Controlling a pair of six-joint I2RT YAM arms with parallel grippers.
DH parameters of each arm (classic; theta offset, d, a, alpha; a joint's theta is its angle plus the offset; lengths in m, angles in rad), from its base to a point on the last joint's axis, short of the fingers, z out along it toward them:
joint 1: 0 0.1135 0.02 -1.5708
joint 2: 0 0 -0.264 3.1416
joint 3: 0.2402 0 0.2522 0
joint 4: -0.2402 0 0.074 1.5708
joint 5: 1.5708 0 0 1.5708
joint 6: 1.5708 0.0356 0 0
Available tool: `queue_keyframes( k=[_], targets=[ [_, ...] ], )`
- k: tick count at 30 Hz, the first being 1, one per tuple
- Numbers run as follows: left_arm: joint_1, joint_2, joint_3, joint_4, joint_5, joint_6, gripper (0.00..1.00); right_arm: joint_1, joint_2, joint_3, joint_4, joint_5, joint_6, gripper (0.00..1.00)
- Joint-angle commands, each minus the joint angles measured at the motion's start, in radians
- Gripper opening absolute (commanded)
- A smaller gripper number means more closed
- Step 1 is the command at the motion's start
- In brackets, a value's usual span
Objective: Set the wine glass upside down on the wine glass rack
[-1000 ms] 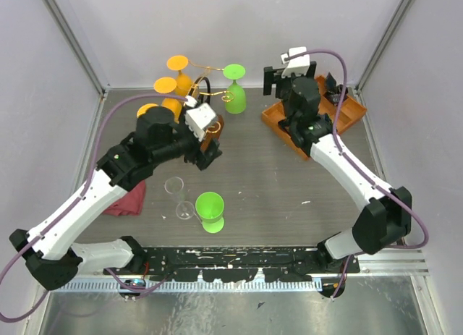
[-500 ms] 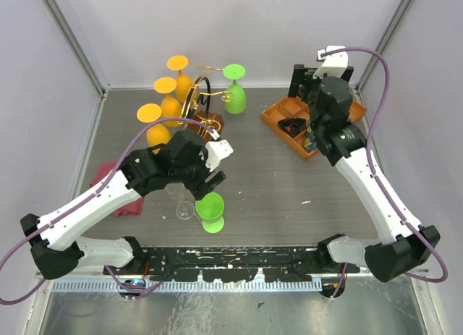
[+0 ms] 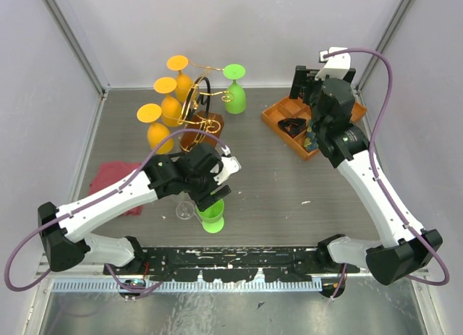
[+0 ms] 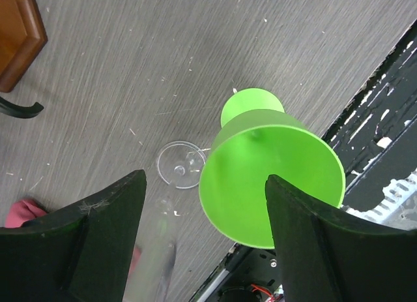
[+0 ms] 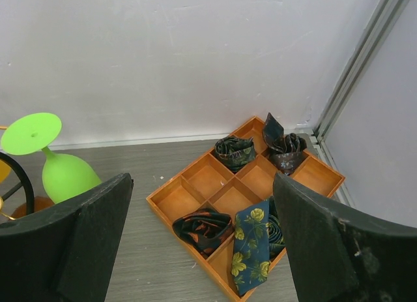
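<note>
A green wine glass stands upright near the table's front edge, beside a clear wine glass. My left gripper hangs open just above the green glass. Its rim lies between the fingers, close to the right finger, with no visible contact. The wine glass rack, gold wire on a brown wooden base, stands at the back. Several orange glasses and one green glass hang on it upside down. My right gripper is open and empty above the orange tray.
An orange compartment tray with rolled ties sits at the back right by the wall. A red cloth lies behind my left arm, partly under it. A black slotted rail runs along the near edge.
My left gripper swung from the rack toward the near edge and came down over the green glass. My right arm drew back over the tray, then held still.
</note>
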Motion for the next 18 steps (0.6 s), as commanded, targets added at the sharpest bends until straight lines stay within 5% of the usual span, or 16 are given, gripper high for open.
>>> queue_keyframes(
  k=[1,8,18],
  targets=[
    [-0.009,0.043,-0.015,0.025,0.001,0.004,0.79,-0.002,-0.04,0.018,0.032,0.013,0.008,0.94],
    [-0.011,0.089,-0.024,0.035,-0.005,0.003,0.62,-0.003,-0.043,0.016,0.032,0.023,0.002,0.94],
    [-0.011,0.104,0.01,0.025,0.004,0.004,0.0,-0.003,-0.036,0.016,0.031,0.019,-0.005,0.94]
  ],
)
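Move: The green wine glass stands just under my open left hand: the middle of its bowl and stem lies about 3 cm to the right, 2 cm back and 8 cm below. The clear glass is some 6 cm to the left and 2 cm ahead, its middle about 6 cm down; the red cloth is roughly 26 cm left and 10 cm ahead. The rack is about 29 cm straight ahead. From my right hand, the green glass lies some 29 cm left, 24 cm back and 31 cm lower. I lower my left hand about 3 cm, almost straight down onto the near-upright green glass's rim, tipping the wrist only some 5 degrees. As I go down my fingers close from wide open to almost shut, pinching the bowl's thin wall on its forward-left side, one finger inside and one outside. ##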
